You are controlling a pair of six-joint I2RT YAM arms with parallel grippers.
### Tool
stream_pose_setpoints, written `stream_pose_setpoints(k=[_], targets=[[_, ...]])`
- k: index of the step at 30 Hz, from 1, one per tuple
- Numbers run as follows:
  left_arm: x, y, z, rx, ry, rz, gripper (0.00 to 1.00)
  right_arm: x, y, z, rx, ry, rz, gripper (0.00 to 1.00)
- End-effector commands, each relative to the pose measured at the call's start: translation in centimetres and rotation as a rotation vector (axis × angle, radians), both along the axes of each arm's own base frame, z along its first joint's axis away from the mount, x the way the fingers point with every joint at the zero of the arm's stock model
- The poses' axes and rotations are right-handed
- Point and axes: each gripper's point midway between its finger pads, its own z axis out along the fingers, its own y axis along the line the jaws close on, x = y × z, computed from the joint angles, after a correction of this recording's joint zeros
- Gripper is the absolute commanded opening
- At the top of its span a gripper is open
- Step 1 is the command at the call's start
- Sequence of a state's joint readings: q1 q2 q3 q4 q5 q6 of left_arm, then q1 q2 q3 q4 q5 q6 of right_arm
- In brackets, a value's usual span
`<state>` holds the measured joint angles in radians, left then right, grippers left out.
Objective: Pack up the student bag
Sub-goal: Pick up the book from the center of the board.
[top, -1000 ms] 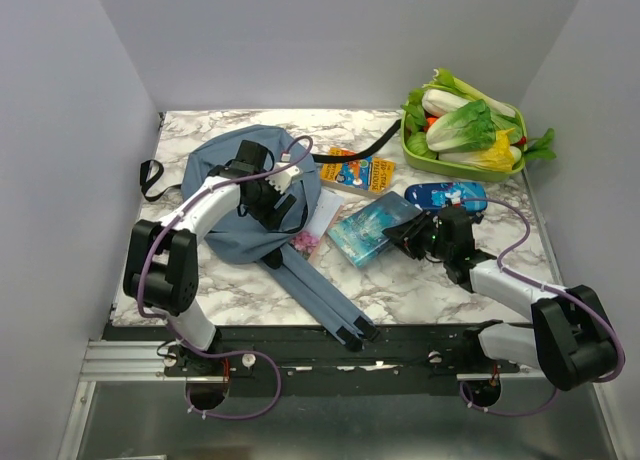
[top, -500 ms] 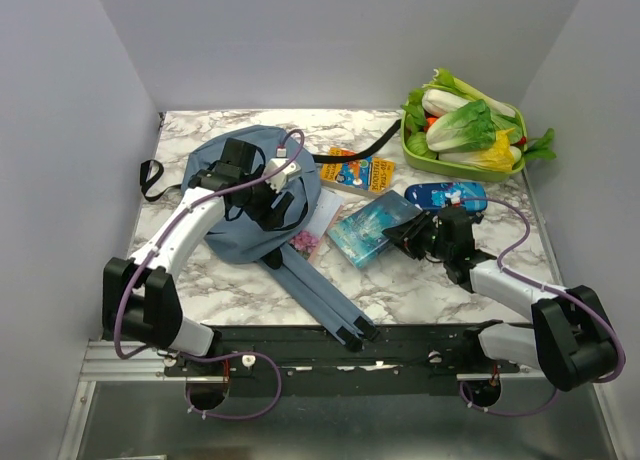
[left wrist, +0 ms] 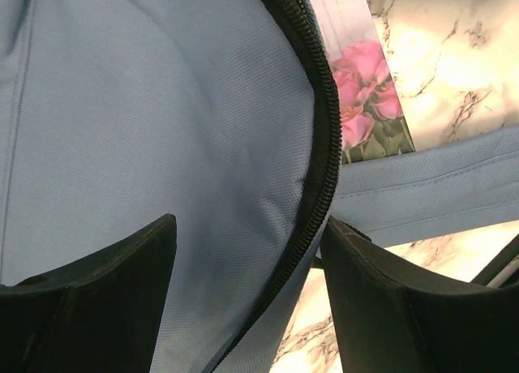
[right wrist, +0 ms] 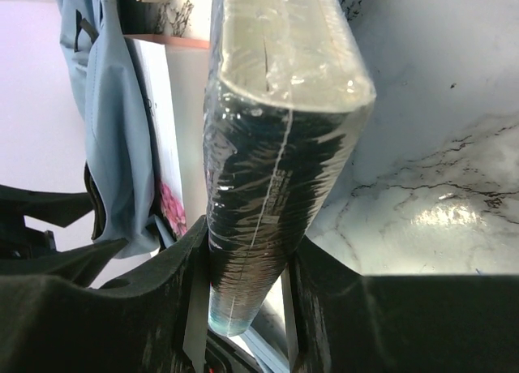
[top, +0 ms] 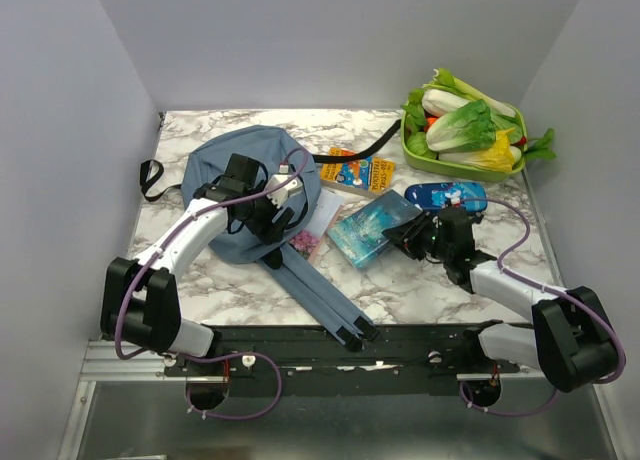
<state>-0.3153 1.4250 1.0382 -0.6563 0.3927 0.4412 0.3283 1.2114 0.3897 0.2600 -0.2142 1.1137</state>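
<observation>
The student bag (top: 225,175) lies flat at the left of the table, dusty blue with a black zipper (left wrist: 324,146) along its edge. My left gripper (top: 268,218) is low over the bag's near right edge. It stands open (left wrist: 247,300), one finger over the fabric and the other past the zipper. A notebook with pink roses (top: 318,225) pokes out beside the bag. My right gripper (top: 410,235) is shut on the near edge of a shrink-wrapped teal book (top: 375,225), whose spine (right wrist: 276,130) sits between the fingers just above the marble.
The bag's two blue shoulder straps (top: 325,295) run toward the near edge. An orange book (top: 357,170) and a blue pencil case (top: 447,194) lie behind the teal book. A green tray (top: 420,163) of vegetables stands at the back right. A black strap (top: 370,140) trails behind.
My left gripper has risen slightly and moved a little toward the bag's near right edge and zipper. The right gripper and the teal book have stayed put.
</observation>
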Motion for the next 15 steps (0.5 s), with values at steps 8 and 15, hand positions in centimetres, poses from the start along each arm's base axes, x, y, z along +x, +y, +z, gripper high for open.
stream_pose_setpoints(k=[8,15], targets=[[-0.3,-2.3,7.2,-0.162,-0.081,-0.087,0.78,-2.1,-1.7,-3.4,-0.128,0.051,0.007,0.30],[0.9,2.9,5.9,-0.033,-0.104,-0.038,0.75,-2.3,-1.7,-3.3,-0.125,0.050,0.013,0.29]])
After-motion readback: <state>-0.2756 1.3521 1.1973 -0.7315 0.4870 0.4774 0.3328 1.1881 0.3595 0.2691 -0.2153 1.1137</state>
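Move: The blue book is already in the right fingers, its middle some 6 cm left of that hand and 2 cm ahead. The bag's middle is about 35 cm left and 10 cm ahead of it; the flower-cover book is roughly 20 cm left and 3 cm ahead, the orange book 10 cm left and 15 cm ahead. The open left hand hovers about 4 cm above the bag's zipped edge, with the blue book some 21 cm to its right, level in reach and 5 cm lower. The blue book stays pinched along its edge in the right fingers, that hand easing back barely half a centimetre without turning. Clear of the bag's zipped edge, the open left hand hardly stirs at first, then rises faster, some 7.5 cm in all, its fingers tipping outward about 10 degrees and staying wide. ##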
